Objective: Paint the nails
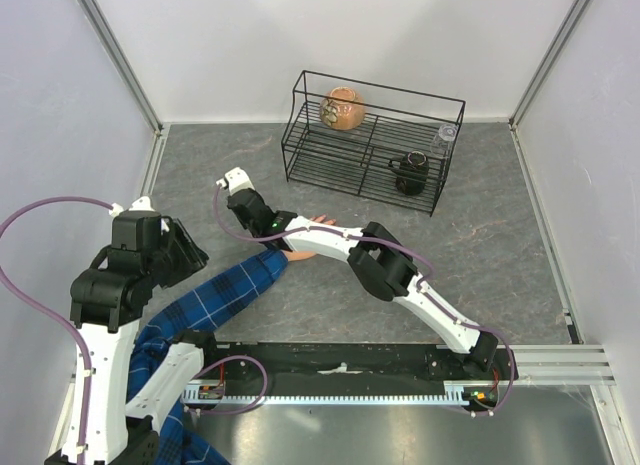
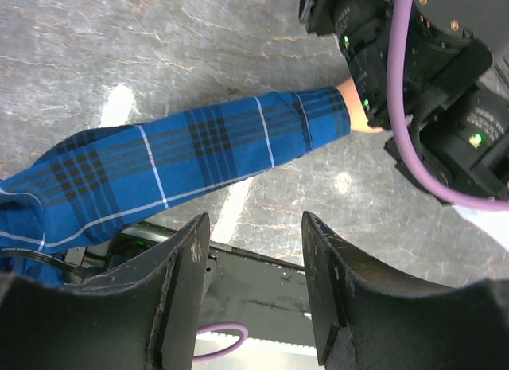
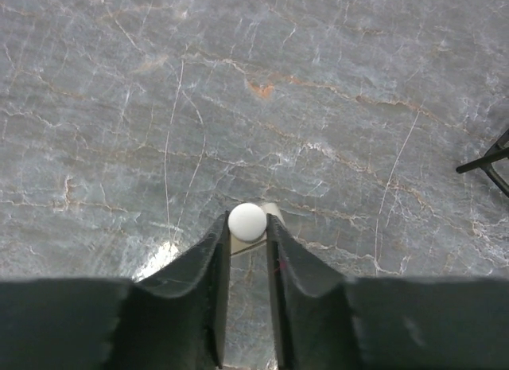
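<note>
A light skin-coloured hand (image 1: 322,222) in a blue plaid sleeve (image 1: 225,295) lies on the grey table, mostly covered by my right arm. The nails are hidden. My right gripper (image 1: 243,200) points down at the table, left of the hand. In the right wrist view its fingers (image 3: 216,251) press both sides of the white cap of a small clear bottle (image 3: 247,221) standing on the table. My left gripper (image 2: 254,259) hovers open above the sleeve (image 2: 199,147) with nothing between its fingers. The wrist (image 2: 350,107) shows at the cuff, under the right arm.
A black wire rack (image 1: 370,135) stands at the back, holding a brown pot (image 1: 341,109), a black vessel (image 1: 410,170) and a clear glass (image 1: 445,137). One rack leg (image 3: 485,159) shows at the right edge. A metal rail (image 1: 400,360) runs along the near edge.
</note>
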You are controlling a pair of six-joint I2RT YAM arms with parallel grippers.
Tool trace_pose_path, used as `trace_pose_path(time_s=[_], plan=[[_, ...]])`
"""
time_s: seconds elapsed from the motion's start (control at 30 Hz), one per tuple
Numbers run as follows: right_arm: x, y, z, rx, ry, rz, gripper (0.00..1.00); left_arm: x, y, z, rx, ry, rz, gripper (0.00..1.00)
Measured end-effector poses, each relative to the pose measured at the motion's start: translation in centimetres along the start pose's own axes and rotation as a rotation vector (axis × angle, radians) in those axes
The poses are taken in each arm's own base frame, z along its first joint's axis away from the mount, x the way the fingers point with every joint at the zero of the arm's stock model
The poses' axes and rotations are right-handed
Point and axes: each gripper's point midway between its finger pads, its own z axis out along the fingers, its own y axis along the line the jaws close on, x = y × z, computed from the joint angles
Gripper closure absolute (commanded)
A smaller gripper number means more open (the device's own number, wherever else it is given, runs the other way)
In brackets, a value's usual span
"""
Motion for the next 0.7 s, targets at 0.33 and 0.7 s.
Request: trace_pose_path(time_s=[0.33, 0.7], plan=[[-0.4, -0.3, 0.2, -0.009, -0.009, -0.014, 1.00, 0.7, -2.2, -0.6, 0.143, 0.041, 0.051, 0.44], [-4.3, -2.9, -8.3, -0.117, 0.041, 0.027, 1.00, -1.0, -6.0, -0.7, 0.322, -0.005, 0.072, 0.39]])
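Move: The nail polish bottle stands right at my right hand, its white cap between my half-open fingertips and its middle about 2 cm below them. The rubber hand lies some 13 cm to the right of the bottle and 7 cm nearer me; the middle of the wire rack is about 29 cm right and 16 cm farther out. From my left hand the bottle is roughly 24 cm ahead, 12 cm right and 21 cm down. I close my right fingers the rest of the way, pinching the bottle by its white cap. Once they are shut on it I pull up at growing speed, about 7 cm, drifting to the right and back towards me. Meanwhile my empty left hand, still open, swings some 5 cm right, then rises and eases forward, turning clockwise and nosing up towards the bottle. ##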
